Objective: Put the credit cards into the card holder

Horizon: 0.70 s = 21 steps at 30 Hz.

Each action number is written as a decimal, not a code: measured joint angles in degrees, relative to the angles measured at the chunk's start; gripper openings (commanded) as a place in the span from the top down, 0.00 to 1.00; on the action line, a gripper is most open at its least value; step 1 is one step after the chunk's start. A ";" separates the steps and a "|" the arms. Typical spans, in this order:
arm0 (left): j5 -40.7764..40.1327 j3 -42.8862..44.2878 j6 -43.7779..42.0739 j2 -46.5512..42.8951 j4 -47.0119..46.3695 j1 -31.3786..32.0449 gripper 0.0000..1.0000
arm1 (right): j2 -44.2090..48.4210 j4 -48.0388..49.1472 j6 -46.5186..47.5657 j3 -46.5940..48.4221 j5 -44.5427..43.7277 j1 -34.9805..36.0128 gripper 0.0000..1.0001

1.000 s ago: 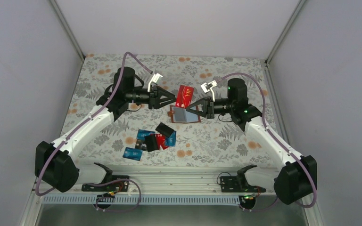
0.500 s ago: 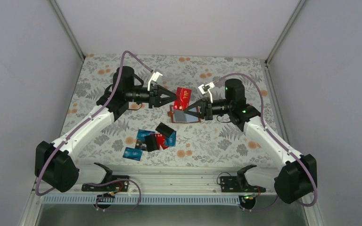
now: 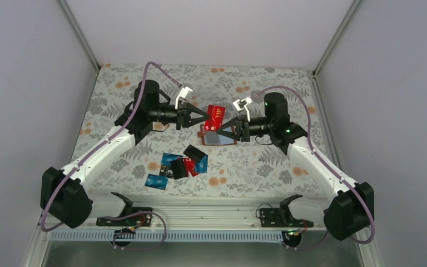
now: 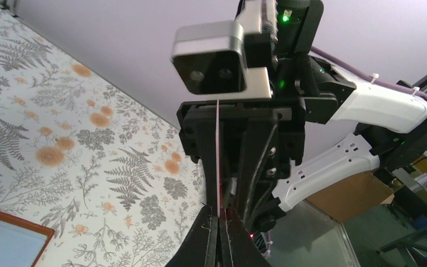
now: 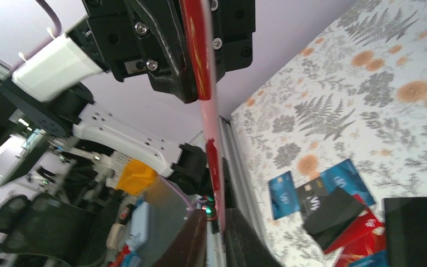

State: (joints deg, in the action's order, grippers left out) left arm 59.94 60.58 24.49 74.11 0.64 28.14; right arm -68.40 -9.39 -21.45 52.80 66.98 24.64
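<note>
My left gripper [image 3: 201,115] is shut on a red credit card [image 3: 216,115] and holds it in the air above the open reddish-brown card holder [image 3: 218,136], which lies on the table with its grey sleeve up. In the left wrist view the card [image 4: 217,156] stands edge-on between the closed fingers of that gripper [image 4: 218,219]. My right gripper [image 3: 226,124] faces it. In the right wrist view this gripper [image 5: 216,219] has its jaws narrowly apart around the card's [image 5: 203,67] other edge, with a gap on one side. Several other blue, red and black cards [image 3: 180,166] lie in a pile nearer the front.
The pile of cards [image 5: 339,200] and a separate black card [image 5: 414,222] show in the right wrist view. A corner of the card holder [image 4: 5,239] shows in the left wrist view. White walls close the floral table [image 3: 267,161] on three sides.
My right gripper has begun to open at the red card. My left gripper has closed on the card.
</note>
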 measured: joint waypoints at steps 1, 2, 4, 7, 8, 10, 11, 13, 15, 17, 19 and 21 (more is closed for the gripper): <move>-0.04 -0.22 0.00 -0.13 0.02 0.02 0.98 | -0.04 -0.50 0.02 0.22 -0.48 0.07 0.72; -0.26 -0.55 -0.02 -0.28 0.02 0.13 0.98 | -0.13 -1.27 0.50 0.72 -1.33 0.11 0.67; -1.16 -1.42 -0.04 -0.68 0.28 0.26 0.98 | -0.26 -2.54 1.20 1.66 -3.45 0.17 0.56; -3.43 -3.91 -0.09 -2.27 0.76 0.33 0.98 | -0.28 -3.76 1.64 2.21 -7.45 0.15 0.51; -4.37 -4.94 -0.09 -2.97 0.74 0.33 0.98 | -0.31 -4.13 1.49 2.19 -8.63 0.13 0.51; -6.40 -7.30 -0.07 -4.39 0.81 0.33 0.98 | -0.37 -4.98 1.33 2.19 -11.80 -0.20 0.51; -7.50 -8.28 -0.07 -4.79 0.98 0.31 0.98 | -0.39 -5.38 1.27 2.19 -13.44 -0.35 0.51; -10.05 -9.70 -0.04 -4.70 1.27 0.31 0.98 | -0.44 -5.95 1.01 2.19 -16.81 -0.74 0.53; -12.11 -10.86 0.17 -3.89 1.16 0.24 0.98 | -0.50 -6.43 0.46 2.19 -20.81 -1.57 0.54; -13.81 -11.50 0.66 -2.54 0.98 0.24 0.98 | -0.81 -6.82 -0.35 2.19 -24.98 -2.62 0.54; -15.72 -11.74 1.68 -0.76 0.50 0.26 0.98 | -1.68 -7.28 -1.46 2.19 -29.20 -4.09 0.55; -17.49 -11.74 2.60 1.11 -0.09 0.33 0.98 | -3.19 -7.87 -2.69 2.19 -32.74 -5.79 0.56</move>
State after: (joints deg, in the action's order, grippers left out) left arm 42.46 48.84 27.09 75.22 0.56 28.47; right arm -71.59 -17.26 -24.14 54.98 34.24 18.85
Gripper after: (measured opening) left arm 0.027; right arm 0.454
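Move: Below the left hand, which pinches the red card together with the right hand, the open card holder lies flat, about 13 cm ahead, 6 cm to the right and 32 cm down. The loose black card is some 4 cm ahead and 5 cm left, the small blue card beside it 1 cm back and 2 cm left, both at table height. From the right hand, the holder is roughly 16 cm ahead, level sideways and 28 cm below. Keeping its pinch on the red card, the left hand sinks about 11 cm towards the card holder, then also eases forward a little, turning some 15 degrees counter-clockwise. The right fingers open and let go of the card; that hand swings forward about 11 cm and to the right and down, turning some 35 degrees clockwise. ##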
